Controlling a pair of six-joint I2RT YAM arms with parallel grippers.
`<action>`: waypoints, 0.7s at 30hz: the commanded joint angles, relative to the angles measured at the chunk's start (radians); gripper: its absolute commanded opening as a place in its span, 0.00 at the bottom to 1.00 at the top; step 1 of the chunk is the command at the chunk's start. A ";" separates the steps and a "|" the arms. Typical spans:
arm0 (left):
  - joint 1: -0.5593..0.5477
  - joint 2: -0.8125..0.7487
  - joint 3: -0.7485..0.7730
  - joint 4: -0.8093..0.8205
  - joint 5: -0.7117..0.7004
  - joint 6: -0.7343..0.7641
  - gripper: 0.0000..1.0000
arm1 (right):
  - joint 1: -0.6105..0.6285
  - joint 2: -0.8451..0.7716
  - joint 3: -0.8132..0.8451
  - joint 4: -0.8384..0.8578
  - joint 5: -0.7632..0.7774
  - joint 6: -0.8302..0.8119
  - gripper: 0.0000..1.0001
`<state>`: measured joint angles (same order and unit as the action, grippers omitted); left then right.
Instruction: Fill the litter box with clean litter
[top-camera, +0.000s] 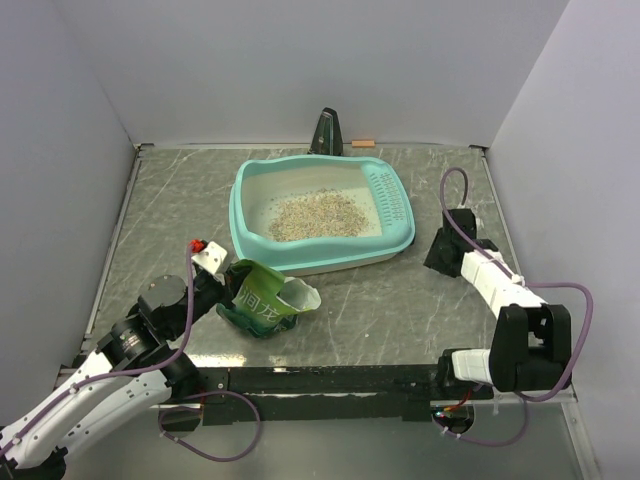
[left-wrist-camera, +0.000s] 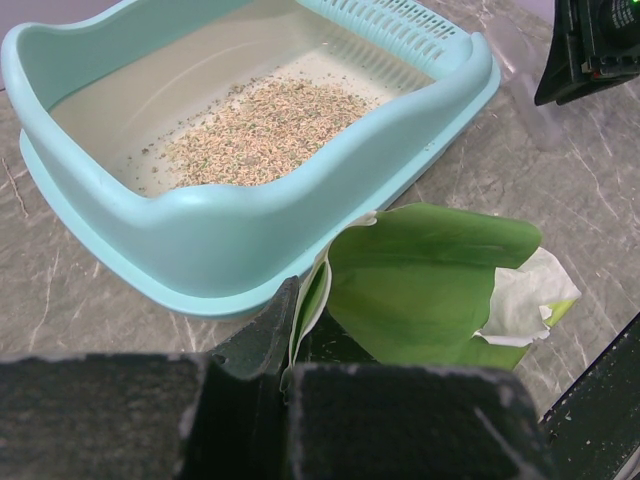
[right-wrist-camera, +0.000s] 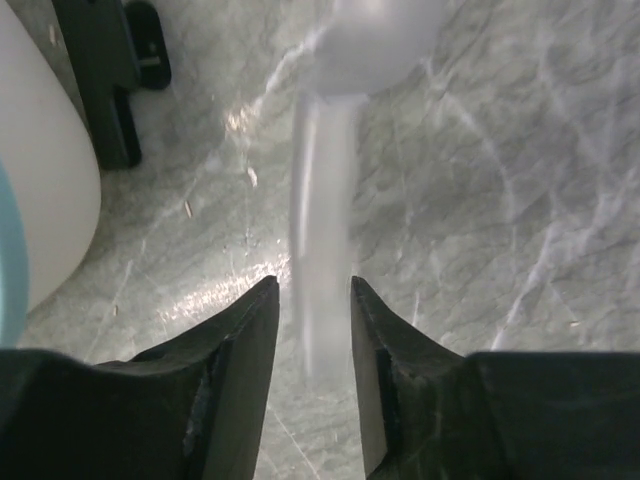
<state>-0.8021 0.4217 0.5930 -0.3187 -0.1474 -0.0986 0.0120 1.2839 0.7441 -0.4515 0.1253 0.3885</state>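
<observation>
The teal litter box sits at the table's middle back, with a loose heap of beige clean litter on its whitish floor; the slotted grid is at its right end. The left wrist view shows the litter box and the litter just beyond a green bag. My left gripper is shut on the edge of this green bag, which rests on the table in front of the box. My right gripper stands open right of the box, with the handle of a translucent scoop lying between its fingers.
A black stand rises at the back wall behind the box. A small orange piece lies beside it. Grey walls close the table on three sides.
</observation>
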 joint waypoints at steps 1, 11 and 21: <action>0.004 -0.004 0.011 0.026 -0.014 -0.016 0.01 | -0.007 0.006 -0.009 0.011 -0.045 0.016 0.47; 0.003 -0.014 0.013 0.027 -0.011 -0.012 0.01 | 0.011 -0.246 0.003 -0.001 -0.217 -0.034 0.63; 0.003 -0.053 0.053 -0.005 -0.015 -0.050 0.01 | 0.331 -0.514 -0.006 0.077 -0.530 -0.250 0.66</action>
<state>-0.8021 0.4080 0.5949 -0.3283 -0.1486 -0.1062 0.2638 0.8207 0.7391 -0.4438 -0.2295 0.2619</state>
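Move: The right fingers, low over the table, are loosening around the clear scoop's handle; the scoop's middle is about 7 cm straight ahead and 2 cm lower. The litter bag they go for next is some 38 cm to the left, 9 cm back and 6 cm higher, with the litter box about 28 cm left and 10 cm ahead. From the left gripper, which already holds the bag's rim, the bag's middle is roughly 7 cm right, level fore and aft, 10 cm below. Open the right fingers wider to leave the scoop's handle free, staying low at first, then lift straight off it and swing left towards the bag, about 13 cm up and 12 cm left with a slight draw back at the end. Turn the wrist some 35 degrees counter-clockwise and tip the fingers up on the way. Keep the left gripper pinching the bag's rim. ##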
